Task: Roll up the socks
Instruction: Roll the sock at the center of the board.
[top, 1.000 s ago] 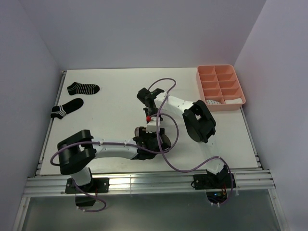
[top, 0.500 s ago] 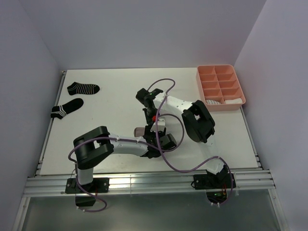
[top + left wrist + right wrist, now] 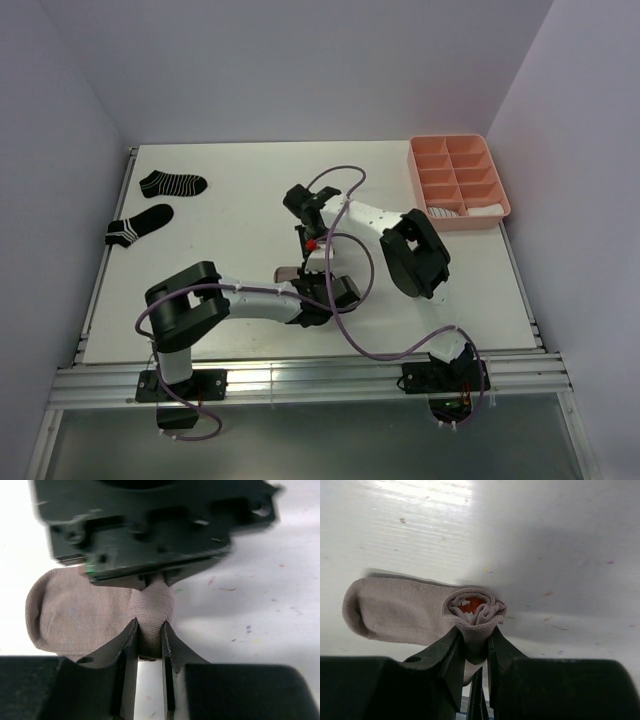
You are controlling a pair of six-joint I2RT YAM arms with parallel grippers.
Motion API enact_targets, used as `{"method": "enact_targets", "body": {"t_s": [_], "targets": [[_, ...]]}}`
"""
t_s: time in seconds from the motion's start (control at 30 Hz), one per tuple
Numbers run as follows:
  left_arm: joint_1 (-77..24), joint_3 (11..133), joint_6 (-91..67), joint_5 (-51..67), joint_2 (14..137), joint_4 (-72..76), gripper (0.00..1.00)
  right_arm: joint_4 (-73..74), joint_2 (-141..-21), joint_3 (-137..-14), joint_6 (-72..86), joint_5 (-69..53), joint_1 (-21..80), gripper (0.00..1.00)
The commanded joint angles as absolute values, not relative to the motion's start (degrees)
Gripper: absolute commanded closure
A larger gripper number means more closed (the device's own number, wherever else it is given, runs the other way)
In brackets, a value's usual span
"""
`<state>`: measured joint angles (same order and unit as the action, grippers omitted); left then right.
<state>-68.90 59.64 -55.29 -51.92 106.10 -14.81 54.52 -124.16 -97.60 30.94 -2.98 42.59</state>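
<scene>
The taupe sock lies mid-table, its cuff end rolled up with the red-white cuff showing inside the roll. My right gripper is shut on the roll from above. It shows in the top view as the right gripper. The left gripper is shut on the same rolled end of the taupe sock, facing the right gripper's body; in the top view the left gripper is just near of the sock. The flat toe part stretches left. Two black white-striped socks lie at the far left.
A pink compartment tray stands at the back right, with a rolled striped sock and a white one in its nearest compartments. Purple cables loop over both arms near the sock. Walls close the left and right sides.
The left gripper has moved in to the roll and closed on it. The left arm's elbow has swung right. The right gripper has stayed shut on the roll.
</scene>
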Motion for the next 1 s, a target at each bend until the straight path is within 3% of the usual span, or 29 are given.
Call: {"method": "enact_targets", "body": {"t_s": [0.0,0.17,0.47,0.7,0.97], "targets": [[-67.33,54.15,-59.41,-46.68,102.58,-17.14,0.98,45.99,-124.20,-92.03,34.71,-9.83,43.60,0.75],[-65.83,46.52,-63.72,-42.46,95.37,-16.79,0.99,36.84,-115.06,-88.25,37.61,-13.88,40.87,0.52],[-61.53,35.09,-69.78,-35.17,82.19,-14.50,0.99,14.87,-101.26,-74.03,45.26,-17.57,35.60,0.35],[-55.82,27.78,-75.93,-29.62,69.72,-13.88,0.99,2.91,-100.02,-65.67,43.60,-24.96,36.03,0.33],[-51.16,24.09,-81.55,-24.44,65.13,-15.91,0.99,-11.85,-102.56,-54.68,45.70,-31.73,41.56,0.33]]}}
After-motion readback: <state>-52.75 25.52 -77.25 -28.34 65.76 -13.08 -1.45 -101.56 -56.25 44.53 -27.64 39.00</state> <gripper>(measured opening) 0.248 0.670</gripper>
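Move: My left hand already pinches the brown sock's bunched cuff; the sock's folded middle lies about 4 cm to its left and 2 cm ahead, a centimetre lower. My right hand pinches the same cuff, with the sock's middle also some 4 cm left, 1 cm ahead and 1 cm lower. From my left hand, the black sock lies roughly 45 cm left and 10 ahead, the striped sock some 40 left and 21 ahead. I open my right fingers and let go of the cuff, shift that hand a little left, lift it about 10 cm and swing it back down and towards me, rolling some 40 degrees, empty. My left hand keeps its pinch and draws the sock left about 12 cm and slightly back, low over the board, rolling its right side up roughly 30 degrees. ##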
